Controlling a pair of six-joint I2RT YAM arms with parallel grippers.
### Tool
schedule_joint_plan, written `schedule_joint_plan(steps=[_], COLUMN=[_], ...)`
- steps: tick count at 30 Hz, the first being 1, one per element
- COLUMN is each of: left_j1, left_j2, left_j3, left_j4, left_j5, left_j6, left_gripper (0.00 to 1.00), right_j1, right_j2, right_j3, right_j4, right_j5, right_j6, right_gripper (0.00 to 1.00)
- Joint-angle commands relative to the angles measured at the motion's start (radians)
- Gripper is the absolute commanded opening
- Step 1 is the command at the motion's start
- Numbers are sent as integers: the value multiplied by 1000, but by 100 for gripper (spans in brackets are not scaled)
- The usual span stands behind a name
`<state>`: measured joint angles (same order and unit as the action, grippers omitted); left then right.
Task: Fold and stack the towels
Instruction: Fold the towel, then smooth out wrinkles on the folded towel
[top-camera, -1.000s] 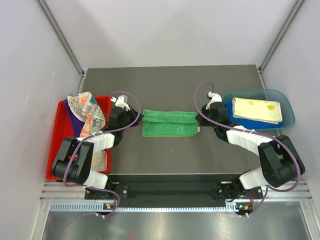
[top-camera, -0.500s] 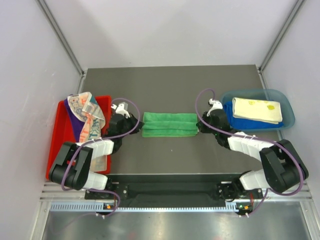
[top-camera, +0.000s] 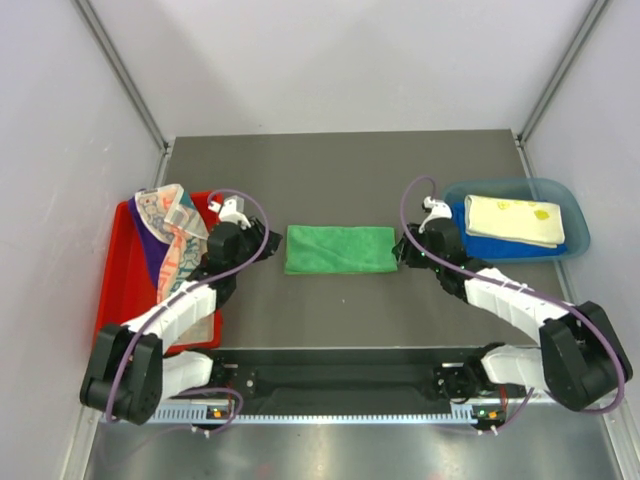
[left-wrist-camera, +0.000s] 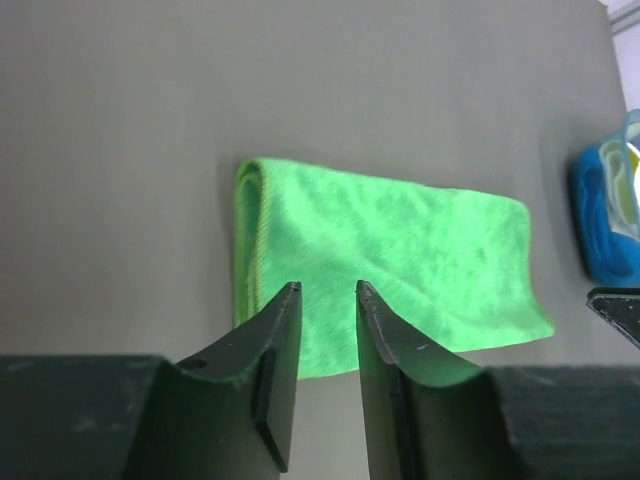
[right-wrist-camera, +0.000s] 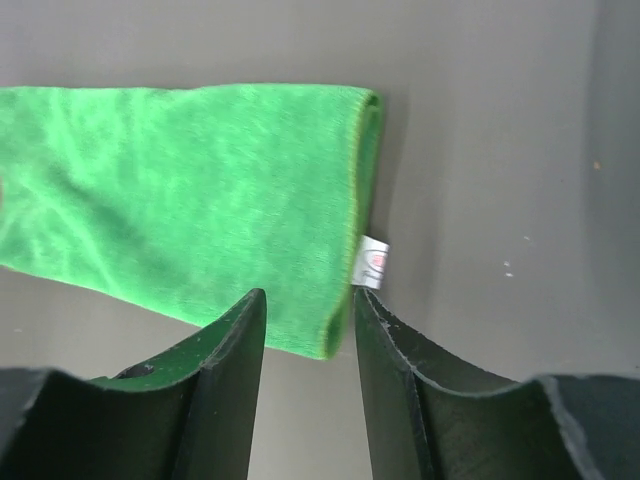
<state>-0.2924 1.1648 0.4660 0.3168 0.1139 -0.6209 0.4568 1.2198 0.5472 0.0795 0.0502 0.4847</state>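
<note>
A folded green towel (top-camera: 339, 249) lies flat in the middle of the table, also visible in the left wrist view (left-wrist-camera: 390, 255) and the right wrist view (right-wrist-camera: 190, 200). My left gripper (top-camera: 266, 243) stands open just off its left end, nothing between the fingers (left-wrist-camera: 327, 292). My right gripper (top-camera: 402, 250) is open at the towel's right end near the white label (right-wrist-camera: 374, 263), holding nothing (right-wrist-camera: 308, 296). A pale yellow towel (top-camera: 515, 219) lies on a blue towel (top-camera: 470, 228) in the bin. A crumpled white and orange towel (top-camera: 172, 232) and a purple towel (top-camera: 146, 246) lie in the red tray.
The red tray (top-camera: 115, 290) sits at the table's left edge. The translucent blue bin (top-camera: 570, 215) sits at the right edge. Grey walls and metal corner posts close in the back and sides.
Both grippers have let go of the green towel and backed off its ends, jaws parted. The towel now lies flatter, folded in a neat rectangle.
</note>
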Motion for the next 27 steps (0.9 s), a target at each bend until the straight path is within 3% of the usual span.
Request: schedule_joint_plan(steps=[1, 7, 10, 15, 18, 27], left_j1=[-22, -115, -125, -129, -131, -129], left_j2=[19, 157, 229, 312, 343, 335], left_j3=[98, 168, 171, 154, 171, 180], left_j4=[-93, -127, -174, -243, -297, -429], left_j5=[-16, -58, -82, -166, -219, -299], left_j6=[16, -26, -57, -76, -76, -73], left_gripper=[33, 24, 13, 9, 0, 0], right_j1=[40, 88, 89, 89, 88, 72], right_j2=[-10, 104, 161, 263, 291, 303], right_j3=[103, 149, 112, 86, 88, 103], right_j4=[-53, -44, 6, 49, 46, 9], right_j5=[34, 24, 14, 5, 19, 53], right_j6=[17, 63, 78, 89, 92, 91], right_gripper=[41, 40, 40, 38, 38, 38])
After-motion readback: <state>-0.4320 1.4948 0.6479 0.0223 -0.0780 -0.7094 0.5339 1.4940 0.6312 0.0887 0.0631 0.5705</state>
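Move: About 12 cm to the left hand's right and some 2 cm ahead, roughly 9 cm below, lies the middle of the green towel, already folded into a strip; the red bin is some 25 cm to that hand's left and 3 cm nearer the base. From the right hand the towel's middle is about 12 cm to its left, 3 cm ahead and 6 cm down; the blue tray stands about 24 cm to its right and 9 cm farther out. Swinging in over the towel's two ends, both hands lift slightly, then sink: the left drifts right and comes back partway, ending about 9 cm lower at the near part of the left edge, tipping some 25 degrees further down while its fingers shut there. The right shifts 3 cm left and settles about 5 cm lower at the right end, fingers staying open, tips apparently on the cloth. ##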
